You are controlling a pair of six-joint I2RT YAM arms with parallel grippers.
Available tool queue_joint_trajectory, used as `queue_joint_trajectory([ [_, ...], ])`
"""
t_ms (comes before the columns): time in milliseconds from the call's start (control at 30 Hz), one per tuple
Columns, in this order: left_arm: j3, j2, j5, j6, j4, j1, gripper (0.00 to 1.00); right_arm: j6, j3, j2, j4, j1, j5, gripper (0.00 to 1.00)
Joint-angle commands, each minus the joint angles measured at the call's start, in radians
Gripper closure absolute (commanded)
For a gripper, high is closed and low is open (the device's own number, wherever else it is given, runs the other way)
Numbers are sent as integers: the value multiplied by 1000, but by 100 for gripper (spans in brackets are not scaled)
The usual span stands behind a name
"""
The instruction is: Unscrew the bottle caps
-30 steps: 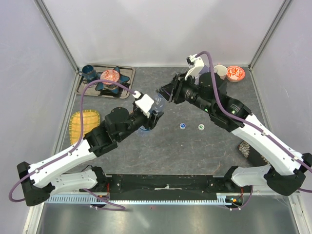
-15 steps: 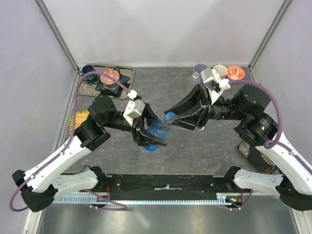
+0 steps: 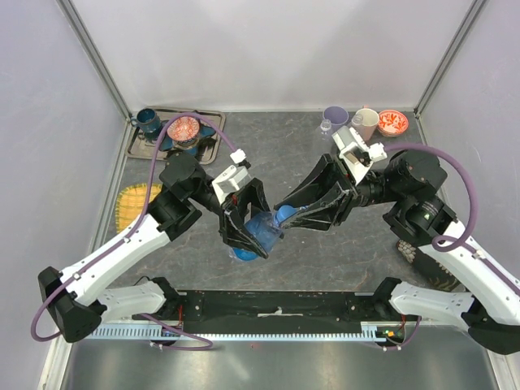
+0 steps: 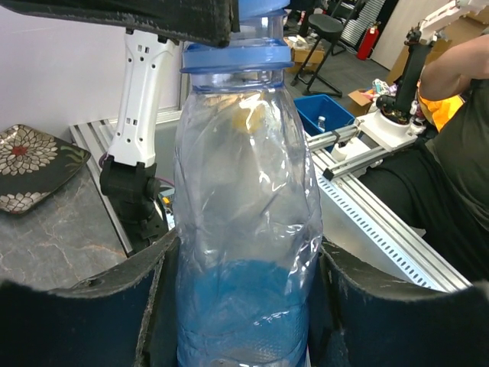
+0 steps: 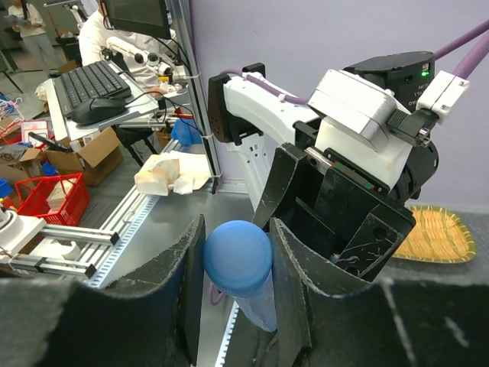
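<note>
A blue-tinted bottle (image 3: 262, 229) hangs tilted above the middle of the table, between the two arms. My left gripper (image 3: 244, 227) is shut on its body; in the left wrist view the black fingers (image 4: 99, 306) press both sides of the crinkled bottle (image 4: 244, 229). My right gripper (image 3: 286, 216) is shut on its blue cap (image 3: 284, 214). In the right wrist view the cap (image 5: 238, 256) sits squeezed between the two fingers (image 5: 183, 283), facing the camera. The tops of two other clear bottles show by the cups.
A lilac cup (image 3: 335, 115), a beige cup (image 3: 367, 121) and a red-patterned bowl (image 3: 392, 122) stand at the back right. A dark tray (image 3: 213, 123) with a teal cup (image 3: 148, 120) and a bowl (image 3: 185, 128) is at the back left. A yellow woven mat (image 3: 132, 207) lies on the left.
The right gripper stayed shut on the cap and moved up and toward the front. The left arm carried the bottle nearer the front; both arms have shifted a little since.
</note>
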Motion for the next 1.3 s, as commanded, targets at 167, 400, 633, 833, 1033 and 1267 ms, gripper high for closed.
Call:
queue_joint_trajectory([
  [167,-29,20,-49,-44,20,36,57,-8,39,-62,-6,8,68,100],
  [400,-26,-15,-168,131,-182,42,56,-88,80,-75,-143,8,529,100],
  [633,-138,-207,-668,254,-341,48,54,-88,-26,-22,-419,8,1379,100],
  [833,-257,-466,-1019,274,-373,48,52,19,-358,39,-340,5,1375,100],
  [1033,-291,-574,-1081,278,-442,48,51,82,-516,290,-162,5,1286,100],
  [1267,-340,-658,-1096,263,-480,48,51,107,-496,540,-25,5,1253,100],
])
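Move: The spare table for the right hand's blue cap lies roughly 21 cm ahead, 4 cm right and 44 cm below that hand. The loose white-and-blue cap is about 26 cm ahead and 8 cm right of that hand, with the green-and-white cap some 8 cm farther right, both about 45 cm down. From the left hand, holding the blue bottle, the orange bottle stands some 27 cm ahead, 8 cm left and 31 cm below. Easing up and slightly right at first, the right hand draws the pinched blue cap away from the blue bottle's mouth, then swings forward and plunges about 45 cm towards the spare table beside the loose caps, its fingers turning clockwise and tipping down. The left hand keeps its grip on the blue bottle and carries it forward, left and somewhat down, about 13 cm in all, turning some 60 degrees counter-clockwise. ##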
